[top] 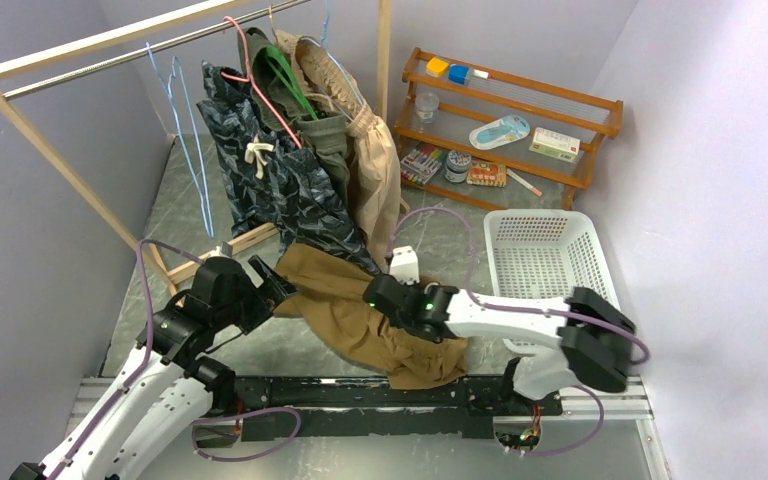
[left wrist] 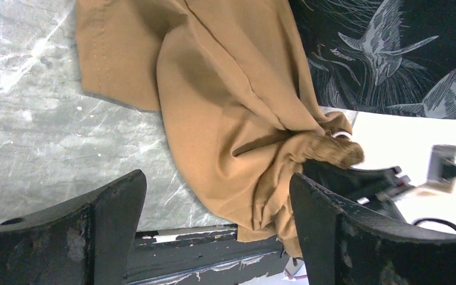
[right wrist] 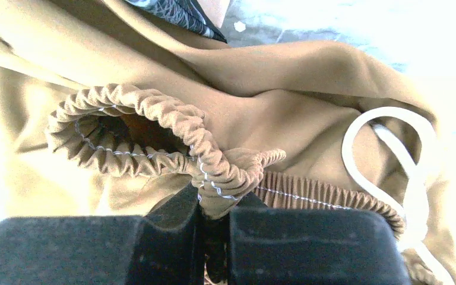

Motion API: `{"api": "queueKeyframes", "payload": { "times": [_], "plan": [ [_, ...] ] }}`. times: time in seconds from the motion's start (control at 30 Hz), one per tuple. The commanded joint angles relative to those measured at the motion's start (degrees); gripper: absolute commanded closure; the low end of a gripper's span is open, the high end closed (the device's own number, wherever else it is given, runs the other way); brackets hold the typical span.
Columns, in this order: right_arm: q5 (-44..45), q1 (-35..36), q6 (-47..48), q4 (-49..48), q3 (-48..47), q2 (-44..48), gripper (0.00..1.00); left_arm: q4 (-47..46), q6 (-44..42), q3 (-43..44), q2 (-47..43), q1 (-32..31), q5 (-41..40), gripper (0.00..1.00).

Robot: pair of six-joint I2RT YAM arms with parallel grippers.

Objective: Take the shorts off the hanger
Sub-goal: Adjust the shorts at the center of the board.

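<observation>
The tan-brown shorts (top: 360, 310) lie crumpled on the table, off any hanger. My right gripper (top: 378, 293) is shut on their gathered elastic waistband (right wrist: 214, 172), and the white drawstring (right wrist: 404, 160) loops to the right. My left gripper (top: 278, 287) stands open at the shorts' left edge, with the tan cloth (left wrist: 231, 119) below and beyond its fingers (left wrist: 113, 208) without being pinched. Dark navy patterned shorts (top: 270, 170) hang from a pink hanger (top: 260, 85) on the rail. Olive green shorts (top: 325, 140) and light beige shorts (top: 375, 160) hang behind them.
A white basket (top: 545, 255) stands to the right of the shorts. A wooden shelf (top: 515, 110) with small items is at the back right. An empty blue hanger (top: 185, 120) hangs on the wooden rack (top: 90, 45). The rack's foot (top: 250, 240) rests on the table.
</observation>
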State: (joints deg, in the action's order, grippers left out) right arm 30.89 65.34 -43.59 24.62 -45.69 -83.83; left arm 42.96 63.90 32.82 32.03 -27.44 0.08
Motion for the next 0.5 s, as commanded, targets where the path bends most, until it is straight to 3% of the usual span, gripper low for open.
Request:
{"api": "queueKeyframes", "payload": {
  "times": [0.0,0.3,0.47],
  "plan": [
    [2.6,0.2,1.4,5.2,1.2,11.4,0.95,-0.8,0.2,-0.6,0.0,0.2,0.2,0.06],
    [5.9,0.3,5.3,5.9,-0.8,33.0,1.0,-1.3,0.1,-0.5,0.3,0.1,0.7,0.06],
    [7.9,0.2,9.0,8.3,-5.7,38.3,1.0,-0.8,0.2,-0.3,0.2,0.1,0.5,0.06]
  ]
}}
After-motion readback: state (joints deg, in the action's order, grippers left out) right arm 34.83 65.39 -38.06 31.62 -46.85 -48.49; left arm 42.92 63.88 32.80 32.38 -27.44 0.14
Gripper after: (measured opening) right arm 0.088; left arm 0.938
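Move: The brown shorts lie bunched around the right hand, their middle roughly 3 cm to its left, 1 cm farther out and 4 cm below; their waistband is already pinched in its fingers. The white basket stands about 28 cm to that hand's right and 8 cm farther out, some 2 cm lower. From the left hand, the shorts' middle is about 15 cm right, 2 cm ahead and 13 cm down. The brown shorts' gathered waistband, still pinched in the shut right fingers, is hoisted quickly almost straight up off the board, about 16 cm, with a drift of some 4 cm to the right. Meanwhile the wrist swings the fingers some 30 degrees from steeply down to more forward and left, its left side rising. ##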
